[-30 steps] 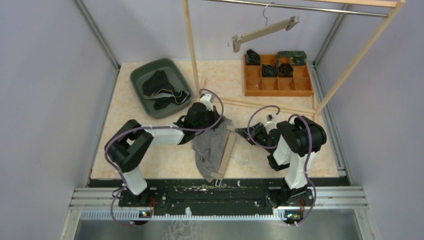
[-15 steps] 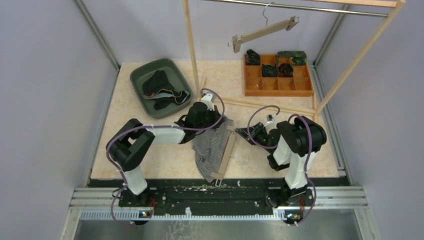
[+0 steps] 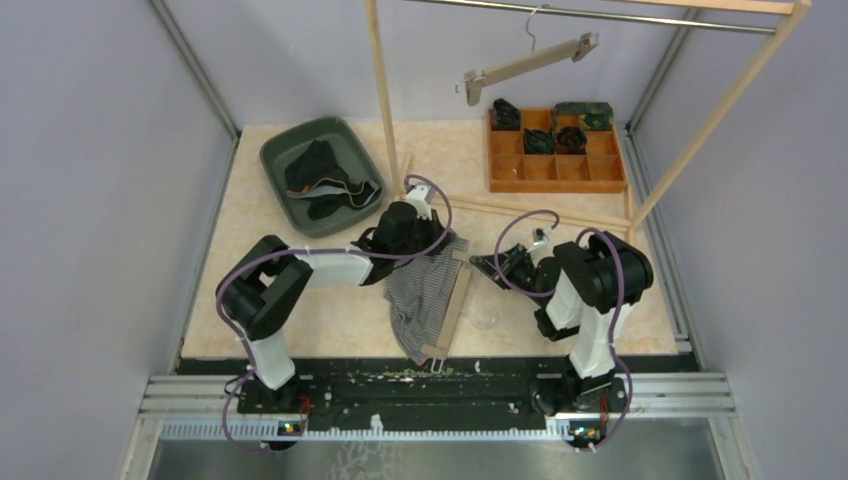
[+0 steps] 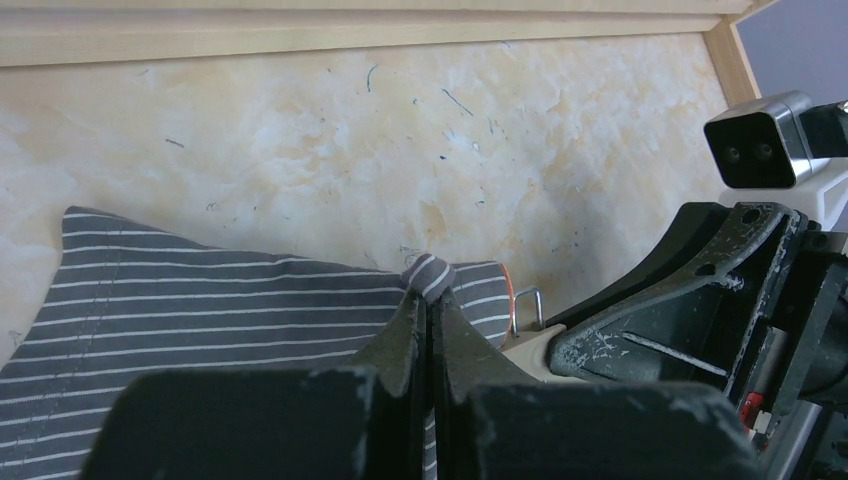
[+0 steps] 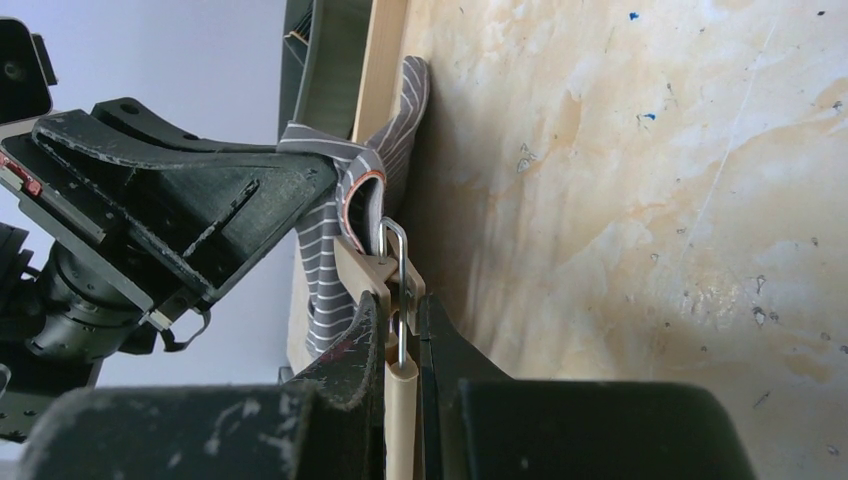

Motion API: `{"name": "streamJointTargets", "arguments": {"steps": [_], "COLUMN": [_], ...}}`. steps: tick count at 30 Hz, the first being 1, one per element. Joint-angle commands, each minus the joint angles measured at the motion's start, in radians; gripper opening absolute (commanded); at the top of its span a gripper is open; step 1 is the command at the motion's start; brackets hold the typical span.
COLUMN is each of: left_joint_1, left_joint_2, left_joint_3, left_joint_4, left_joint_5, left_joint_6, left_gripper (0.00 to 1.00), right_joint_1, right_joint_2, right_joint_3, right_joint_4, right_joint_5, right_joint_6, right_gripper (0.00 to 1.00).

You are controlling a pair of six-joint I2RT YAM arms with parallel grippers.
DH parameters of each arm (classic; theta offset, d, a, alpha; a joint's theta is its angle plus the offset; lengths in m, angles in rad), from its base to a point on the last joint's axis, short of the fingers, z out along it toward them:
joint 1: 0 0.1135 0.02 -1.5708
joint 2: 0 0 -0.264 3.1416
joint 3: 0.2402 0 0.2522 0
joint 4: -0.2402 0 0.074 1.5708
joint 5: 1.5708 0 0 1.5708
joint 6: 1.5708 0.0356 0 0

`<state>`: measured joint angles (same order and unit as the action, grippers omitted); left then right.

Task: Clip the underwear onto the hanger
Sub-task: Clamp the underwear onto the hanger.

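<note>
The grey striped underwear (image 3: 420,295) lies across a wooden hanger (image 3: 455,305) on the table between the arms. My left gripper (image 3: 440,242) is shut on a small fold of the underwear's edge (image 4: 437,272), right beside the hanger's clip (image 4: 527,340). My left gripper (image 4: 428,298) has its jaws pressed together with fabric between them. My right gripper (image 5: 400,305) is shut on the hanger's wooden clip (image 5: 372,268) and its wire spring. The underwear (image 5: 325,270) bunches against that clip's mouth. The two grippers nearly touch.
A green bin (image 3: 275,155) with dark clothes sits at the back left. A wooden compartment tray (image 3: 555,172) sits at the back right. A second hanger (image 3: 530,62) hangs from the rack, whose post (image 3: 382,100) and floor bar (image 3: 540,212) stand just behind the grippers.
The left arm has shifted slightly toward the far side, keeping hold of the underwear's edge. The right arm and the hanger have stayed put.
</note>
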<state>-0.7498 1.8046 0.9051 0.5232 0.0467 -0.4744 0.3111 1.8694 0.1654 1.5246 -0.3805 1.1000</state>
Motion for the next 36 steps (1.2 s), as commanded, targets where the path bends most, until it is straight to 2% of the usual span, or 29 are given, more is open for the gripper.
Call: {"name": "streamJointTargets", "arguments": {"steps": [1,15,16,19,24,26,31,36], "left_joint_1": [0.006,0.006,0.006,0.006,0.008,0.007,0.023,0.037], "left_joint_2": [0.018,0.032,0.032,0.032,0.033,0.032,0.009,-0.014], "left_joint_3": [0.037,0.049,0.049,0.047,0.040,0.037,0.023,0.032], "left_joint_4": [0.024,0.020,0.019,0.018,0.020,0.021,0.037,0.029], "left_joint_5": [0.011,0.011,0.011,0.011,0.003,-0.006,-0.008,-0.010], "left_joint_6": [-0.004,-0.001,-0.003,-0.002,-0.001,0.000,-0.008,0.010], "left_gripper": [0.00,0.00,0.00,0.00,0.00,0.00,0.00,0.00], "right_joint_1": [-0.004,-0.004,-0.005,-0.004,-0.005,-0.004,-0.019,-0.069], "right_joint_2": [-0.028,-0.005,-0.002,0.001,0.002,0.001,-0.006,-0.039], "right_joint_3": [0.014,0.030,0.032,0.033,0.034,0.032,0.017,-0.028], "right_joint_4": [0.201,0.201,0.200,0.201,0.201,0.200,0.199,0.200], "right_joint_5": [-0.025,-0.035,-0.035,-0.034,-0.035,-0.031,-0.018,-0.028], "right_joint_6": [-0.054,-0.051,-0.049,-0.046,-0.047,-0.047,-0.051,-0.060], "right_gripper": [0.00,0.00,0.05,0.32,0.40,0.47,0.79,0.82]}}
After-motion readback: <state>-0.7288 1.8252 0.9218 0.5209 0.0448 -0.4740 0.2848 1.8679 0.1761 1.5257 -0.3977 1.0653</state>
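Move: The hanger's far clip is in the right fingers, its middle only some 2 cm to the left and 1 cm ahead of that hand. From the right hand the hanger's bar lies about 10 cm back and 4 cm left, its hook 12 cm back and 3 cm right, and the underwear's middle 9 cm back and 12 cm left, all slightly lower. From the left hand, which pinches the underwear's edge, this clip is about 5 cm right, 4 cm back and 2 cm below. The right fingers let go of the squeezed clip handles, going from nearly shut to wide open while the hand hardly shifts, then just begin to back off to the right, under 1 cm. The left hand keeps its pinch on the fold of the underwear beside the clip, almost still at first, then starts forward and a little left, about 1 cm. ##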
